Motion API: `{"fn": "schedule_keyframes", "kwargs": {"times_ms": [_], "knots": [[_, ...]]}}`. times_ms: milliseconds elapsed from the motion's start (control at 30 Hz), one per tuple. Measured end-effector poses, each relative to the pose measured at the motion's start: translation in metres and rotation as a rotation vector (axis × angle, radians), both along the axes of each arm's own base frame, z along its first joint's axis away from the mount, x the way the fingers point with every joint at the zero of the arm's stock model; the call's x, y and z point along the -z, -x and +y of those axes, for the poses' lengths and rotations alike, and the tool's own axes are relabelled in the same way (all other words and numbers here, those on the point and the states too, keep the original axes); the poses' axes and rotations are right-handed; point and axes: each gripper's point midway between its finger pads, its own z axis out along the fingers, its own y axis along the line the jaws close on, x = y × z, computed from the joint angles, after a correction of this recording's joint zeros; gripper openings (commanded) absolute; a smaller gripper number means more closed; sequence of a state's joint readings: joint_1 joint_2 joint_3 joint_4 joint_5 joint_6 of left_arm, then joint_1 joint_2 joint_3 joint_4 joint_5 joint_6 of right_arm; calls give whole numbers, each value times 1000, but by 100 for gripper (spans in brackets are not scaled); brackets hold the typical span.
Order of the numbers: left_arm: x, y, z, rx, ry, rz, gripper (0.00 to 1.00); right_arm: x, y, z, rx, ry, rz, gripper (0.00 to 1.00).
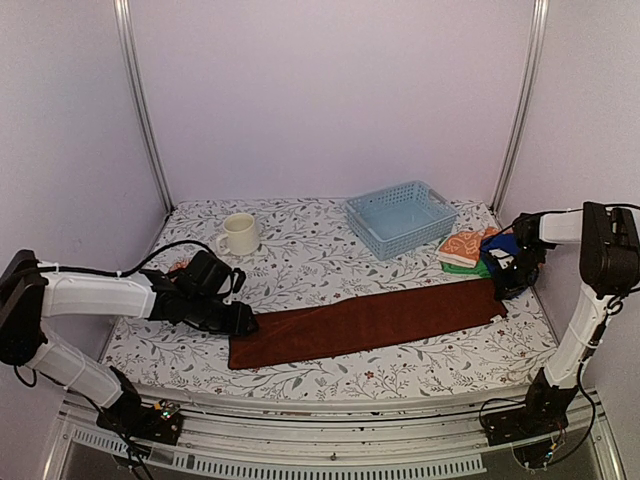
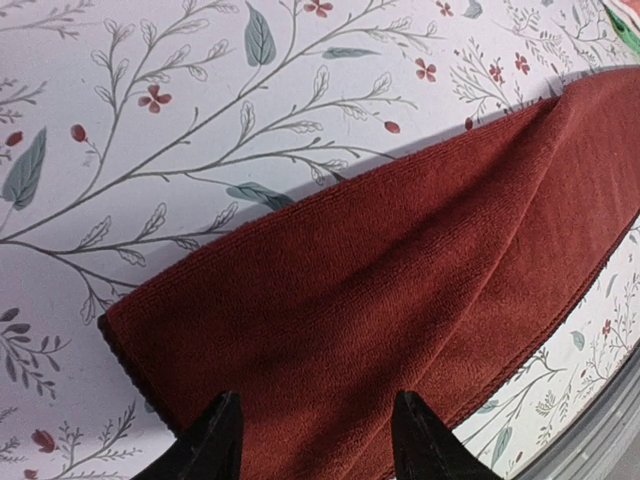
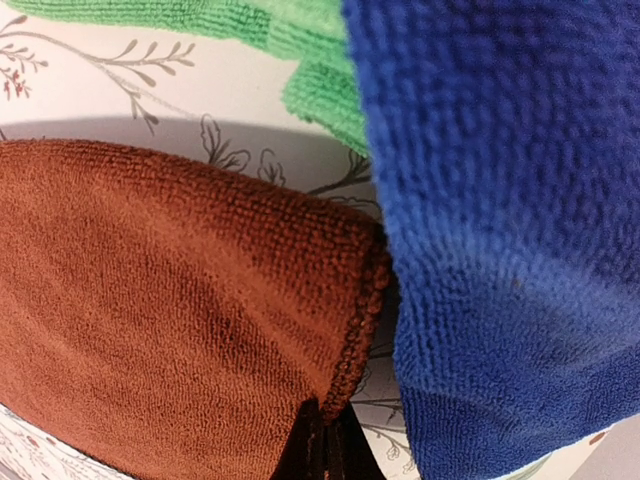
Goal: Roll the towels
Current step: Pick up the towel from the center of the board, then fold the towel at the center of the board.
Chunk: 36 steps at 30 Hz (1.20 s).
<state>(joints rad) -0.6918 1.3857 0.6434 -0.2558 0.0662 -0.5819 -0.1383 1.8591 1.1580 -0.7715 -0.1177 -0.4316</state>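
A dark rust-brown towel [image 1: 370, 320] lies folded into a long strip across the front of the table. My left gripper [image 1: 240, 322] hovers over its left end, open, with the cloth [image 2: 400, 260] showing between the fingers [image 2: 316, 400] and nothing gripped. At the strip's right end my right gripper [image 1: 505, 285] is shut, and the hemmed corner of the brown towel [image 3: 170, 310] runs into its closed jaws [image 3: 330, 440]. A royal-blue towel [image 3: 500, 200] lies right beside that corner, by the wrist [image 1: 503, 243]. A green towel [image 3: 250, 20] and an orange patterned one [image 1: 462, 245] sit just behind.
A pale blue lattice basket [image 1: 352, 205] stands at the back right. A cream mug [image 1: 238, 234] stands at the back left. The floral tablecloth is walled in on three sides, with upright metal posts at the back corners.
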Motion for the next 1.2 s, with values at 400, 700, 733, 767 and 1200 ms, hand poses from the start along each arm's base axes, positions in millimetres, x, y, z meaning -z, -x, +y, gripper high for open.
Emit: {"fn": "schedule_keyframes", "kwargs": {"times_ms": [400,700,733,767,1200], "knots": [[-14,-14,2,11,-56,-59,53,-50,-3,13,-10,-141,-62,2],[-17,-17,5,9,-81,-74,53,-74,-4,-4,17,-159,-104,2],[-17,-17,5,9,-83,-72,53,-74,-3,-7,23,-159,-101,2],[-17,-17,6,8,-84,-72,53,-74,-2,-10,31,-159,-99,2],[-16,-18,9,0,-98,-77,53,-98,-10,3,-6,-281,-152,3]]}}
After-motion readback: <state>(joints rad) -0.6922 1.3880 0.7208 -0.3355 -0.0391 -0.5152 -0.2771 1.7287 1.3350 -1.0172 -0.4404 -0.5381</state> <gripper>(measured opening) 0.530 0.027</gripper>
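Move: The right hand has the brown towel's right end pinched low at the table; the towel's middle lies roughly 31 cm to its left and 6 cm back. From this hand the blue towel is about 9 cm ahead and 4 cm right, the green towel 10 cm ahead and 6 cm left. For the left hand, hovering half-open, the towel's middle is some 28 cm right, 4 cm ahead and 4 cm below. Keeping its pinch on the brown towel's right end, the right hand lifts it about 10 cm, swaying some 4 cm right on the way and then coming back left, while the fingertips swing towards the left by 15 degrees or so. The left hand, still half-open and holding nothing, eases up and forward by under 2 cm each, away from the cloth beneath it. ##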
